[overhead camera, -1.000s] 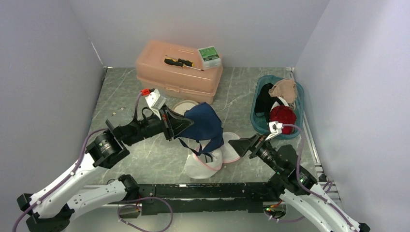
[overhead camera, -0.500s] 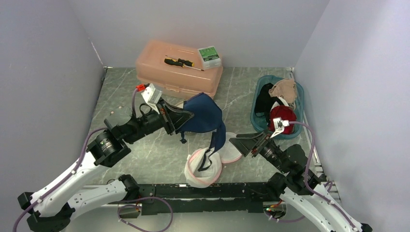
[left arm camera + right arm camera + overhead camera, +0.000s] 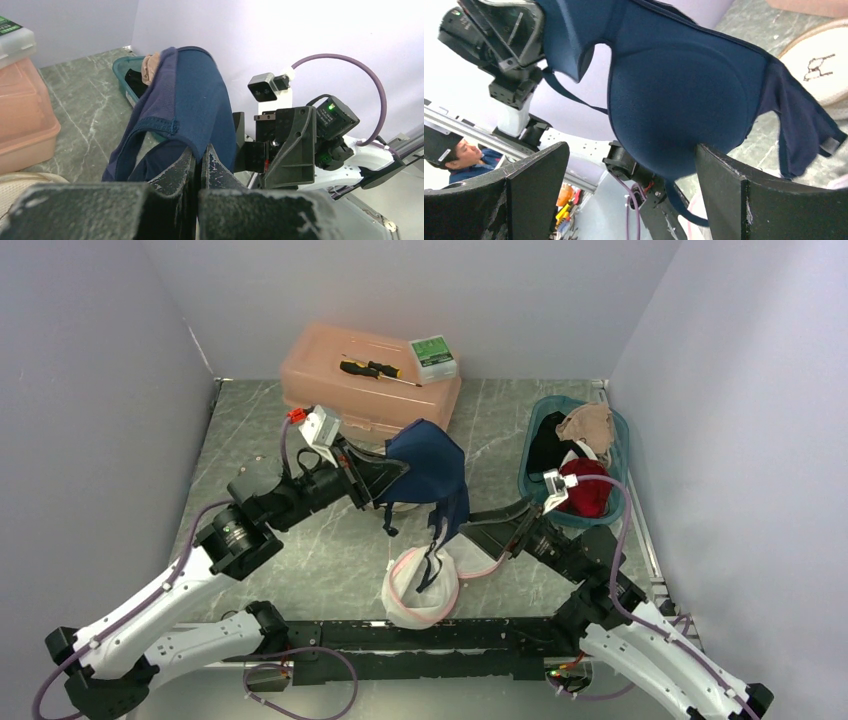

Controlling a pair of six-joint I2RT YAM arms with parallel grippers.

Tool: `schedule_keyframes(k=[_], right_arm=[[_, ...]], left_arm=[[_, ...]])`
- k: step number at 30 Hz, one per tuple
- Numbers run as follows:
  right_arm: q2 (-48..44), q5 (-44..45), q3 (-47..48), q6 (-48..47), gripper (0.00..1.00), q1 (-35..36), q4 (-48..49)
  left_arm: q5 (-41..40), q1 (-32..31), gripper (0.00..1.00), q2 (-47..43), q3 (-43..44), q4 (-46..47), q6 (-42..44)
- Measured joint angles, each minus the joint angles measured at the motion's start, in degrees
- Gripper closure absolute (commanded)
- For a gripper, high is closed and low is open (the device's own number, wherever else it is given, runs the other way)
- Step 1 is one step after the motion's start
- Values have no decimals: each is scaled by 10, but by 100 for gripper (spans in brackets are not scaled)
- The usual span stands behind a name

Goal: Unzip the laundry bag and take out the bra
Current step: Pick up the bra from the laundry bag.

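A navy blue bra [image 3: 430,475] hangs in the air over the middle of the table. My left gripper [image 3: 393,475] is shut on its edge. In the left wrist view the fabric [image 3: 200,95] drapes over the closed left gripper [image 3: 201,152]. One strap [image 3: 436,558] trails down into the open white mesh laundry bag [image 3: 408,602] with pink trim, near the front edge. My right gripper [image 3: 478,533] stands open just right of the bra, holding nothing. In the right wrist view a bra cup [image 3: 674,100] fills the space ahead of the wide-open right gripper [image 3: 629,150].
A salmon plastic box [image 3: 350,400] stands at the back, with a screwdriver [image 3: 375,368] and a small green-and-white box [image 3: 432,355] on top. A teal basket [image 3: 530,480] of clothes sits at the right. A white round pad [image 3: 482,562] lies beside the bag.
My left gripper has lifted the bra higher and toward the back, pulling it out of the bag until only a strap trails in. My right gripper has moved up and left toward the bra.
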Motion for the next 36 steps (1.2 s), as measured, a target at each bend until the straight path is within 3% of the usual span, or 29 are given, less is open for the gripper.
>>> schedule_keyframes(k=[16, 31, 36], right_arm=[[59, 42, 35, -24, 0, 0, 72], [41, 141, 140, -98, 1, 0, -81], [14, 128, 182, -184, 1, -1, -149]], left_arm=[[36, 0, 97, 18, -78, 116, -82], [95, 2, 97, 60, -133, 244, -139], [178, 9, 97, 70, -79, 179, -106]])
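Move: The left hand already holds the bra; its middle hangs about 5 cm to the right and some 5 cm below, 1 cm back. The teal basket is roughly 32 cm to the left hand's right, 17 cm ahead and 36 cm down. From the empty right hand, the bra lies about 5 cm left, 3 cm ahead and 7 cm up, the open laundry bag about 8 cm left, 3 cm back and 27 cm down, and the basket 22 cm right, 21 cm ahead and 24 cm down. Upward goes the right hand, about 7 cm with its jaws staying wide open, first edging forward and then swinging right and clockwise, easing slightly back at the end with the fingers tipping up. Meanwhile the left hand keeps its pinch on the bra and carries it about 5 cm right and a little down towards the basket side, drawing back slightly late and turning clockwise; it closes the height gap between the bra and the right jaws. ##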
